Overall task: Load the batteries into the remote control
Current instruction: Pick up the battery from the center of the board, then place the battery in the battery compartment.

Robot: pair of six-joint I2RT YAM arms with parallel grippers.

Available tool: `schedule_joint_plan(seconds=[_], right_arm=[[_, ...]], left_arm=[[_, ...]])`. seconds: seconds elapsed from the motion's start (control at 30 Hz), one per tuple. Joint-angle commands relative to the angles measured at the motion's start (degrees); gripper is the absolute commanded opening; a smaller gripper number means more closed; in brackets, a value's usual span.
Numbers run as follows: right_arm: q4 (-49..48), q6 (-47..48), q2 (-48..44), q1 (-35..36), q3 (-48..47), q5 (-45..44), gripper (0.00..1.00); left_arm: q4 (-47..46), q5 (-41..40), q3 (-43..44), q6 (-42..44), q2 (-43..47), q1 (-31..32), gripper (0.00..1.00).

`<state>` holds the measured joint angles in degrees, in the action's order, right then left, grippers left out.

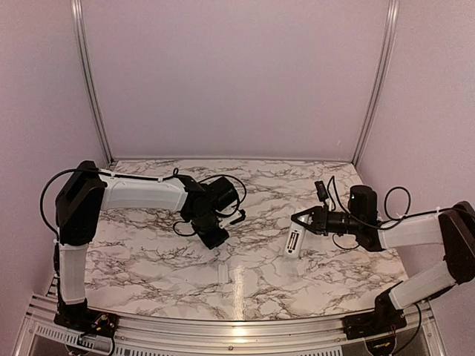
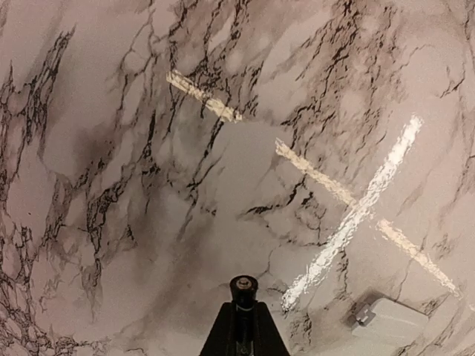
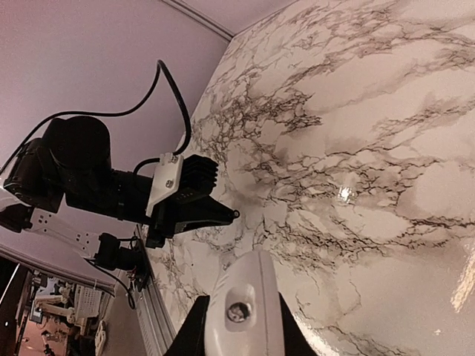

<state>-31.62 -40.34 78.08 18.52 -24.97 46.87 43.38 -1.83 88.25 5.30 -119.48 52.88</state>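
My left gripper (image 2: 243, 305) is shut on a dark battery (image 2: 243, 285), whose metallic tip pokes out past the fingertips, above the marble table. From above, this gripper (image 1: 220, 240) hangs left of centre. The right gripper (image 1: 301, 220) is shut on the white remote control (image 1: 293, 242), which slants down toward the table. In the right wrist view the remote (image 3: 245, 285) is seen end-on between the fingers of the right gripper (image 3: 241, 330). A small opening in the remote's end shows something silvery inside. The left gripper (image 3: 223, 213) shows there too, apart from the remote.
A small flat white piece with a metal clip (image 2: 390, 324) lies on the marble table (image 1: 148, 259), near the front centre (image 1: 223, 273). Cables loop round both wrists. Metal rails and pale walls enclose the table at the back and sides.
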Motion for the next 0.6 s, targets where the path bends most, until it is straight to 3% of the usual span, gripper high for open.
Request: schedule_joint_plan(seconds=[0.0, 0.23, 0.33, 0.57], right_arm=[[0.4, 0.7, -2.1, 3.6, -3.9, -3.0, 0.0], [-1.8, -0.2, -3.0, 8.8, -6.8, -5.5, 0.0], [-2.9, -0.7, -2.8, 10.9, -8.2, -6.9, 0.0], [-14.2, -10.4, 3.3, 15.5, -9.3, -8.9, 0.0]], left_arm=[[-12.3, 4.0, -2.5, -4.5, 13.5, 0.0, 0.0], [-39.0, 6.1, -18.1, -17.7, 32.8, 0.3, 0.0], [-48.0, 9.6, -23.2, -25.3, 35.7, 0.5, 0.0], [-57.4, 2.3, -29.1, -20.7, 36.1, 8.6, 0.0]])
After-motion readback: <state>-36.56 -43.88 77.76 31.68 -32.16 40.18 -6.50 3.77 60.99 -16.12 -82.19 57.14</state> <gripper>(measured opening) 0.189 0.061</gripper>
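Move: The left hand already pinches the battery upright just above the board. From that hand, the remote's battery bay, held out by the right hand, lies about 23 cm to the right, some 4 cm back and about 8 cm higher. The loose battery cover lies on the board roughly 8 cm back and 2 cm to the right, about 3 cm below. From the right hand, the battery is some 23 cm to the left, level ahead and about 11 cm lower. Straight up for about 25 cm goes the left hand, keeping its pinch on the battery and swinging its fingers some 60 degrees from pointing down to pointing right at the remote, while drifting about 4 cm right and 3 cm back. At the top it dips slightly. The right hand, still gripping the remote, comes about 7 cm left and 6 cm up to meet it, tipping up a little. ##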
